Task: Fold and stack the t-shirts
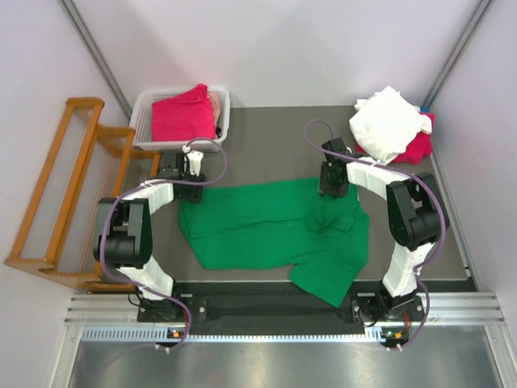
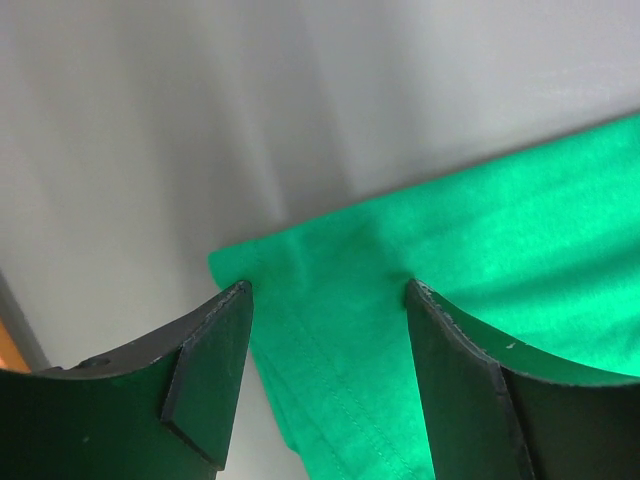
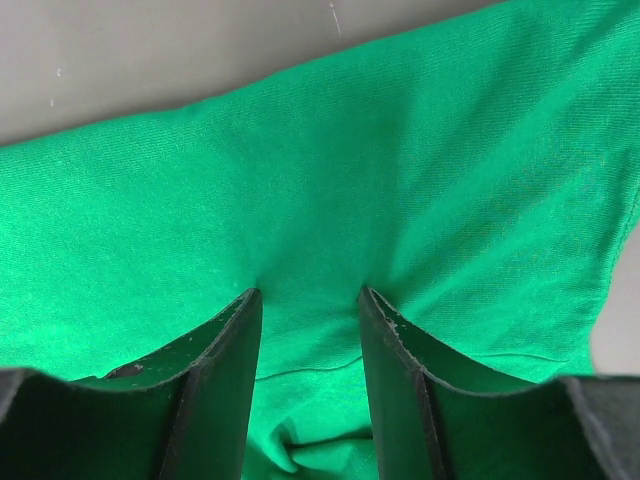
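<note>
A bright green t-shirt lies spread across the dark mat, bunched at its right side. My left gripper stands open over the shirt's far left corner, both fingertips touching the cloth. Over the far edge of the same shirt my right gripper is open too, with its fingertips pressed into the fabric and a flat span of cloth between them. A white t-shirt lies crumpled on a crimson one at the back right. A pinkish red t-shirt fills the basket.
The white slatted basket stands at the back left, just behind my left gripper. An orange wooden rack stands off the table's left side. Grey walls close in the back and sides. Bare mat shows behind the green shirt.
</note>
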Available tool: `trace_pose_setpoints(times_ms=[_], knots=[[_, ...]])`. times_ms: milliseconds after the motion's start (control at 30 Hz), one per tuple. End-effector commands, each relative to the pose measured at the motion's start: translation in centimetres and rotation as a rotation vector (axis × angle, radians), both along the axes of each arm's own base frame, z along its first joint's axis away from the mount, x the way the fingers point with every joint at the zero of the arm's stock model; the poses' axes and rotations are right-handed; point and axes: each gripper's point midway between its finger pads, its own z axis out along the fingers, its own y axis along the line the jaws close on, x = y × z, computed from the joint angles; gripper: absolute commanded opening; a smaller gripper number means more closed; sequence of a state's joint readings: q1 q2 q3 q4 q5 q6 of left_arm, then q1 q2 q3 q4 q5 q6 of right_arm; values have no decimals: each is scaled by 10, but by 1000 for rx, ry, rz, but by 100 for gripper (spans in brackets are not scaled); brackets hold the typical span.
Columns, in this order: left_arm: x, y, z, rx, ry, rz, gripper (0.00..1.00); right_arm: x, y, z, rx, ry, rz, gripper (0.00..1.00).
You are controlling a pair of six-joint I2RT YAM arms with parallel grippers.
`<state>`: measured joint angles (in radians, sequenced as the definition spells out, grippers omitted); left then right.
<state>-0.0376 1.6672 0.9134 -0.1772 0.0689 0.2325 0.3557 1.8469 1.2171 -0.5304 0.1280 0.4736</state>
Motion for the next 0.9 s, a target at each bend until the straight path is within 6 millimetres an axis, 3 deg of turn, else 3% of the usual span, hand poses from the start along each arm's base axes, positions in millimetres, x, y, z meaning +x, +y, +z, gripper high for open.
trace_pose_setpoints(times_ms=[0, 333, 567, 733, 867], knots=[[17, 13, 1, 43, -56, 48, 67, 15, 1, 19, 32, -54, -22, 44], [50, 10, 3, 26, -81, 53, 68, 28, -5, 34, -5, -90, -63, 44], [72, 7, -4, 16, -69, 49, 68, 30, -8, 24, -17, -60, -82, 44], [76, 4, 15, -1, -68, 38, 68, 26, -11, 26, -26, -52, -81, 43], [58, -9, 71, -69, -97, 0, 68, 26, -11, 42, -25, -80, -71, 43]])
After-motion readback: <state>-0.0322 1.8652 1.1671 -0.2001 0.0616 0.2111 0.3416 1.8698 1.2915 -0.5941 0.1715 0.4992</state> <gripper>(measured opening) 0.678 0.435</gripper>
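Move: The left hand is just inside the green t-shirt's far-left corner, which lies about 3 cm ahead and 4 cm to its left, roughly 1 cm below the hand point. The white basket stands farther out, some 29 cm ahead and 5 cm left; the wooden rack is about 38 cm to the left, level with the hand. From the right hand, over the shirt's far-right part, that corner lies about 58 cm left and 2 cm ahead. With its open fingertips resting on the cloth by the corner, the left hand drags it straight forward towards the basket, covering about 7 cm with hardly any rise; the tips pass the shirt's far edge and the hand eases back half a centimetre at the end. The right hand rises some 1.5 cm while edging forward about as much, then sinks slightly, fingers still parted. ##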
